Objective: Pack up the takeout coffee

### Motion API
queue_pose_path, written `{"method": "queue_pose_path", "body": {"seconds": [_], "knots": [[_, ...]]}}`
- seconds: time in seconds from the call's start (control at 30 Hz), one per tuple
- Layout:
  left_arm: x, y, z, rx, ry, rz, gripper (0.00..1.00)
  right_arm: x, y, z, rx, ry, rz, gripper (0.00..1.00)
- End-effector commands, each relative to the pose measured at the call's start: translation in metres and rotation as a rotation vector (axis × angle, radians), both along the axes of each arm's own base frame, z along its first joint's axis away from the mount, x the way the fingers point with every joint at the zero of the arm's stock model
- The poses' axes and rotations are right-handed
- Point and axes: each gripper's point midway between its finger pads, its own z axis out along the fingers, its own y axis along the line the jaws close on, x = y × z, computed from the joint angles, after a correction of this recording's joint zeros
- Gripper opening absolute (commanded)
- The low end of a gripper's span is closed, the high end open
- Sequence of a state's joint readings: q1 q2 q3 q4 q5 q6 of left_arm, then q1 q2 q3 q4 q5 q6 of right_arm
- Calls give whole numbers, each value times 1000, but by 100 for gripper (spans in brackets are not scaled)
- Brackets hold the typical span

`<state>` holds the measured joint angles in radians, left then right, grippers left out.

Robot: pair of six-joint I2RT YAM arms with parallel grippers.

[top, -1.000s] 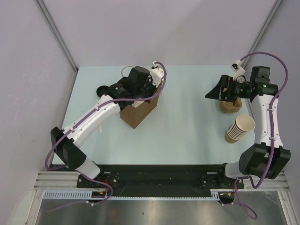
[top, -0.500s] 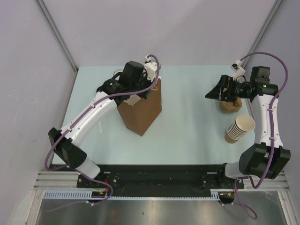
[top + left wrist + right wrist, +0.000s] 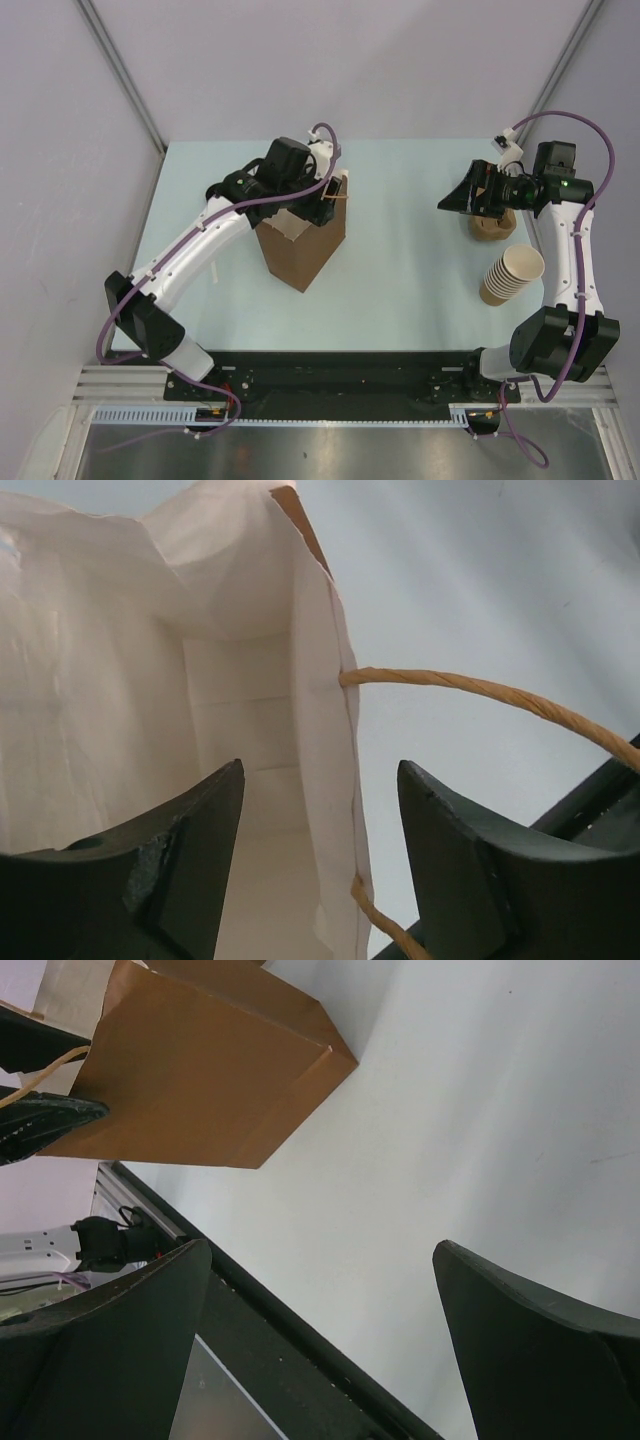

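Observation:
The brown paper bag (image 3: 300, 245) stands upright with its mouth open, left of the table's middle. My left gripper (image 3: 335, 195) hovers at its top rim, jaws open. In the left wrist view the bag's white inner wall (image 3: 325, 740) runs up between the left gripper's (image 3: 320, 770) spread fingers, apart from both, and a twine handle (image 3: 480, 688) arcs to the right. My right gripper (image 3: 452, 200) hangs open over the right side, with nothing between its fingers (image 3: 325, 1250). The takeout coffee is not visible. A brown object (image 3: 490, 230) lies partly hidden under the right wrist.
A tilted stack of nested lidless paper cups (image 3: 512, 272) rests near the right edge beside the right arm. The bag's brown outside (image 3: 200, 1080) shows in the right wrist view, with the table's black front rail (image 3: 300, 1330) below it.
The left arm raised the bag from a low tilt to upright, then its jaws opened and released the rim. The right arm has not moved.

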<state>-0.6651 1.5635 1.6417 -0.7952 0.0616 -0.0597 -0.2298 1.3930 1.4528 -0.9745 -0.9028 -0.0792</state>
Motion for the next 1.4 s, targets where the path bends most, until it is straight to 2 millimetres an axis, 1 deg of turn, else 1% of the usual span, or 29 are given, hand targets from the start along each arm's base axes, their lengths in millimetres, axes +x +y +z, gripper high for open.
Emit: {"method": "queue_pose_path", "body": {"seconds": [0.0,0.03,0.27,0.33,0.57,0.67,0.7,0.73,0.77,0.8,0.83,1.0,1.27,1.37], "knots": [[-16,-6,3,-54,67,-19,70,-2,1,4,5,-22,9,100],[-17,-6,3,-55,70,-18,71,-2,1,3,6,-18,8,100],[-24,-2,-17,-11,137,-27,74,0,-1,2,8,-16,4,100],[-25,-1,-20,-1,144,-27,75,0,-1,2,8,-16,4,100],[-18,7,-26,42,126,15,77,0,-1,1,12,-11,2,100],[-20,10,-30,67,130,7,82,0,-2,1,11,-9,0,100],[-20,11,-31,74,128,4,87,0,-2,1,12,-10,-1,100],[-20,14,-32,82,125,10,89,0,-2,2,13,-12,0,100],[-20,15,-32,87,121,9,95,0,-3,2,14,-10,-3,100],[-21,16,-32,91,121,8,98,0,-3,2,15,-11,-3,100],[-21,18,-32,101,119,14,99,0,-3,2,15,-10,-6,100],[-20,23,-31,122,106,17,99,0,-4,4,20,-13,-9,100],[-26,28,-33,165,95,-2,100,-1,-5,5,27,-12,-12,100],[-30,27,-34,178,94,-23,100,-1,-6,6,28,-15,-14,100]]}}
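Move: Just under the left hand, about 2 cm down, runs the takeout bag's right-hand rim, already between the parted fingertips. The bag's middle is about 4 cm left and 1 cm ahead, some 12 cm down; its right rope handle sticks out about 4 cm to the hand's right and 2 cm ahead. On the table, the black lid lies roughly 27 cm left and 18 cm ahead. The rim is about 30 cm left of the right hand, level with it fore and aft. Sinking about 4 cm over the bag's right wall, the left hand first eases back some 2 cm, then drifts 2 cm left as it keeps going down. Its fingers spread from about two-thirds to fully open, one inside the bag and one outside; the wrist tips down a little and rolls its left side up, each under 10 degrees. ##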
